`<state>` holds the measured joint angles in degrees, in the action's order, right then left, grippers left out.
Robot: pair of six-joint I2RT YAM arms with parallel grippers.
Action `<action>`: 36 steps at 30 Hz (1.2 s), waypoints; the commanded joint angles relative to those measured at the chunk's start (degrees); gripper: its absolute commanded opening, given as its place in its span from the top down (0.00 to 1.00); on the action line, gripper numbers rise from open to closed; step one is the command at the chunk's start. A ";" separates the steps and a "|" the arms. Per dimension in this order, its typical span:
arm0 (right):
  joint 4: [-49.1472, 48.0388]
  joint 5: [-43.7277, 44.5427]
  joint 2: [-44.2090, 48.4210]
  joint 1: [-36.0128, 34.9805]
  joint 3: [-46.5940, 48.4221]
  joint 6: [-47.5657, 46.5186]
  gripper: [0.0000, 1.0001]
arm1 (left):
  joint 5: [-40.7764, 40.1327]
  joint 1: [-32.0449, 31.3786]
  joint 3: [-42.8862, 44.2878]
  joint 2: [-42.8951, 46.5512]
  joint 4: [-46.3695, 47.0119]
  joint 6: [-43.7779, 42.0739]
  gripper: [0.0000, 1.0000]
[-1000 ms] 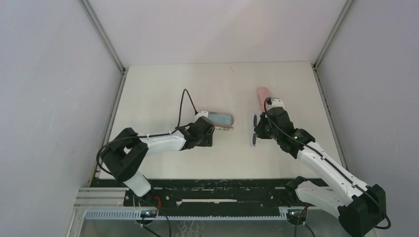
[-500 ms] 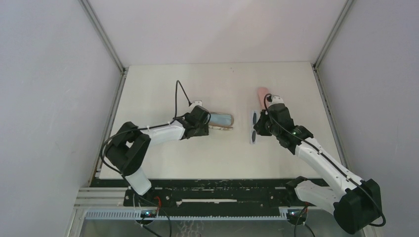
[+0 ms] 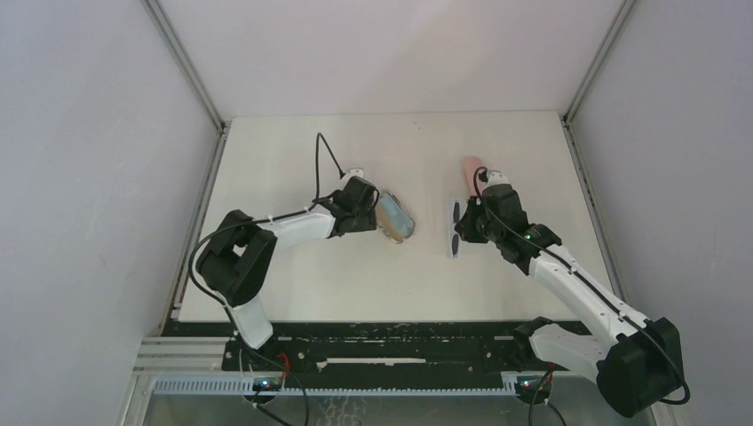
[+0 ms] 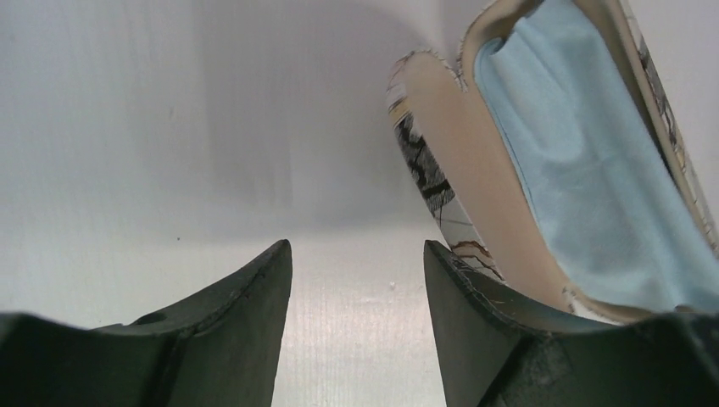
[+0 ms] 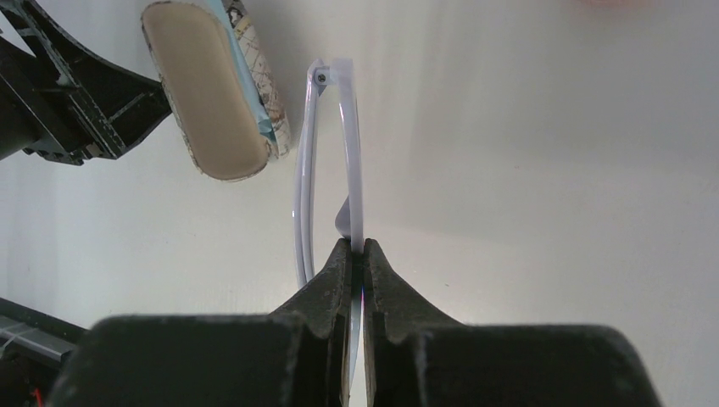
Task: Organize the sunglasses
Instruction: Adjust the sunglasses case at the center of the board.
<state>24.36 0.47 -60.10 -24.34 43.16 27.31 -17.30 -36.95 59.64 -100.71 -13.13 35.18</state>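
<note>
The white-framed sunglasses [image 3: 455, 230] hang folded and edge-on just above the table, right of centre, with my right gripper [image 3: 469, 225] shut on their frame. In the right wrist view the white sunglasses [image 5: 351, 144] run straight up from the shut right gripper [image 5: 357, 248]. My left gripper [image 3: 374, 216] sits left of centre, open and holding nothing. In the left wrist view the left gripper [image 4: 356, 250] has bare table between its fingers, and its right finger rests against an open patterned case [image 4: 441, 161].
The open patterned case [image 3: 394, 218] lies diagonally at mid-table, holding a light-blue cloth [image 4: 593, 170]. A pink oval case [image 3: 471, 171] lies just beyond the right gripper. Grey walls stand on both sides and at the back of the table.
The patterned case has swung from lying sideways to lying diagonally, pushed by the left gripper, which moved farther from the bases. The right gripper shifted slightly with the sunglasses.
</note>
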 commanded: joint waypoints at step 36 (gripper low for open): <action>-19.73 -29.72 -22.24 6.32 8.23 2.79 1.00 | 5.13 0.74 12.00 -1.29 1.79 -4.85 0.34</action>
<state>11.18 -23.31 -78.54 -18.35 45.78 28.62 -13.19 -36.56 67.13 -102.13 -12.58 31.77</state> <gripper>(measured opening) 0.013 0.661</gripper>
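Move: The open sunglasses case, with the blue cloth inside, lies about 7 cm to the right of the left hand and 2 cm ahead, its middle roughly 1 cm lower; its left flap is beside the hand's right finger. From the right hand, which has the sunglasses pinched near their middle, the case lies some 12 cm left, 8 cm ahead and 11 cm below. The pink case is about 17 cm ahead of the right hand, 4 cm to its right and 12 cm below. With its fingers still wide open, the left hand keeps its right finger against the outside of the case's left flap and works it round, easing about 3 cm each up, right and forward while turning only slightly clockwise. The right hand keeps its pinch on the sunglasses and, slowly at first and then faster, carries them about 5 cm left towards the case, also sinking and reaching forward some 3 cm each as its left side rolls up about 15 degrees and it swings a little counter-clockwise. ##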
